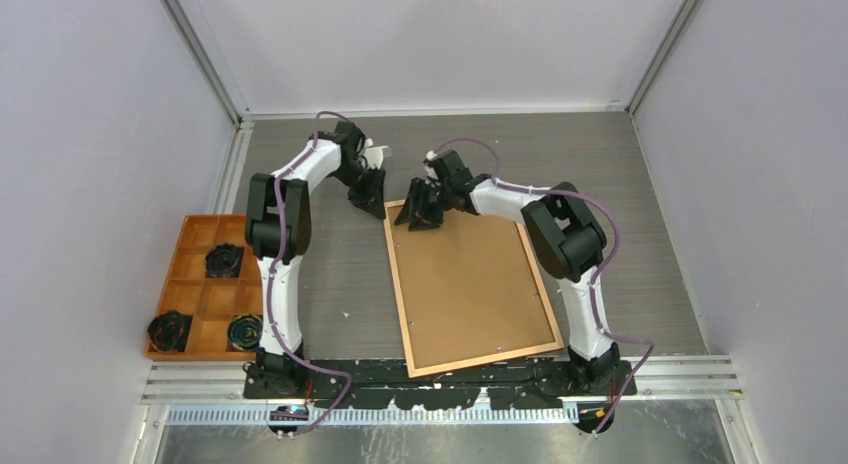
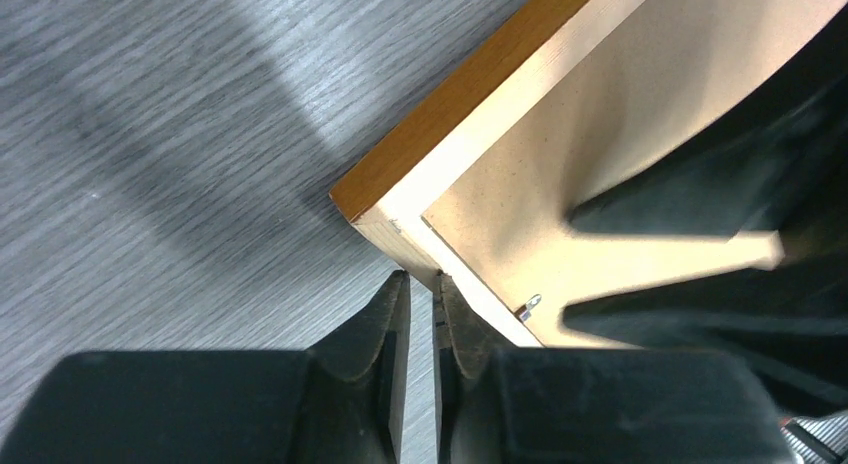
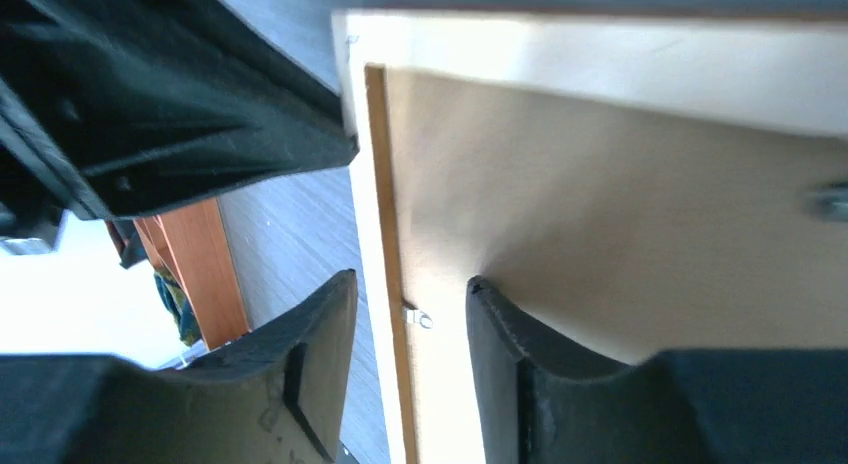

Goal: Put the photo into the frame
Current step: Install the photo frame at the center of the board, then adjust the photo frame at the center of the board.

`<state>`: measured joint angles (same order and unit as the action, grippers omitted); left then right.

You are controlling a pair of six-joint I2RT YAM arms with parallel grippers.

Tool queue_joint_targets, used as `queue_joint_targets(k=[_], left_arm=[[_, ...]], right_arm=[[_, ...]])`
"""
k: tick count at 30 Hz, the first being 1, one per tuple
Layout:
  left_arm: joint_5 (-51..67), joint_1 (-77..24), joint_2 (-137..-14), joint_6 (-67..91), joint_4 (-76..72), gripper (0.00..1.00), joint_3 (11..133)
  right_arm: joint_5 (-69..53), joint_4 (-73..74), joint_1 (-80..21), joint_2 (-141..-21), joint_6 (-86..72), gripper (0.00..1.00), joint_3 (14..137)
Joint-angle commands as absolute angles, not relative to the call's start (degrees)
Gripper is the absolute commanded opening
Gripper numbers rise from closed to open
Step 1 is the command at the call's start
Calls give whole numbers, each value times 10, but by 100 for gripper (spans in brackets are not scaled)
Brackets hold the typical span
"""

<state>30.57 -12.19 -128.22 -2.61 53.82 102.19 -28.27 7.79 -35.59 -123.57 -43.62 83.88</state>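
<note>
The frame (image 1: 470, 284) lies face down on the table, its brown fibreboard back up. My left gripper (image 1: 372, 199) is shut at the frame's far-left corner; in the left wrist view its tips (image 2: 422, 279) touch the outer side of the rail (image 2: 450, 94) just below the corner. My right gripper (image 1: 418, 212) is open over the same corner. One finger (image 3: 320, 324) hangs outside the rail and the other (image 3: 510, 334) is over the backboard (image 3: 600, 214). A small metal tab (image 3: 420, 317) lies between them. The photo is out of view.
An orange compartment tray (image 1: 190, 221) with black coiled items (image 1: 224, 259) sits at the table's left edge, beside the left arm. Grey walls close off the table at the back and both sides. The frame's near edge lies close to the arm bases.
</note>
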Motion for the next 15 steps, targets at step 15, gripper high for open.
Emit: queue_joint_targets(k=[15], left_arm=[[246, -203, -1140, -206, 568, 32, 798]], right_arm=[[51, 145, -101, -1029, -445, 100, 711]])
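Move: My right hand hovers just inside the frame's left rail. The frame's far right corner is some 22 cm to its right, 10 cm ahead and 3 cm below; the left-rail clip lies about 3 cm back and 3 cm left, the far-rail clip about 6 cm ahead and 6 cm right. From my left fingertips, beside that rail, its middle is some 16 cm back and 3 cm right, and the far left corner about 4 cm ahead, 1 cm left. I sweep my right hand fast across the frame's far end, nearly 30 cm right and about 11 forward while rising 8, opening it fully and turning it clockwise towards the far right corner. My left fingertips come off the left rail near its corner, swing slightly left, then draw back about 9 cm beside the rail, parting partway and turning a little clockwise. ##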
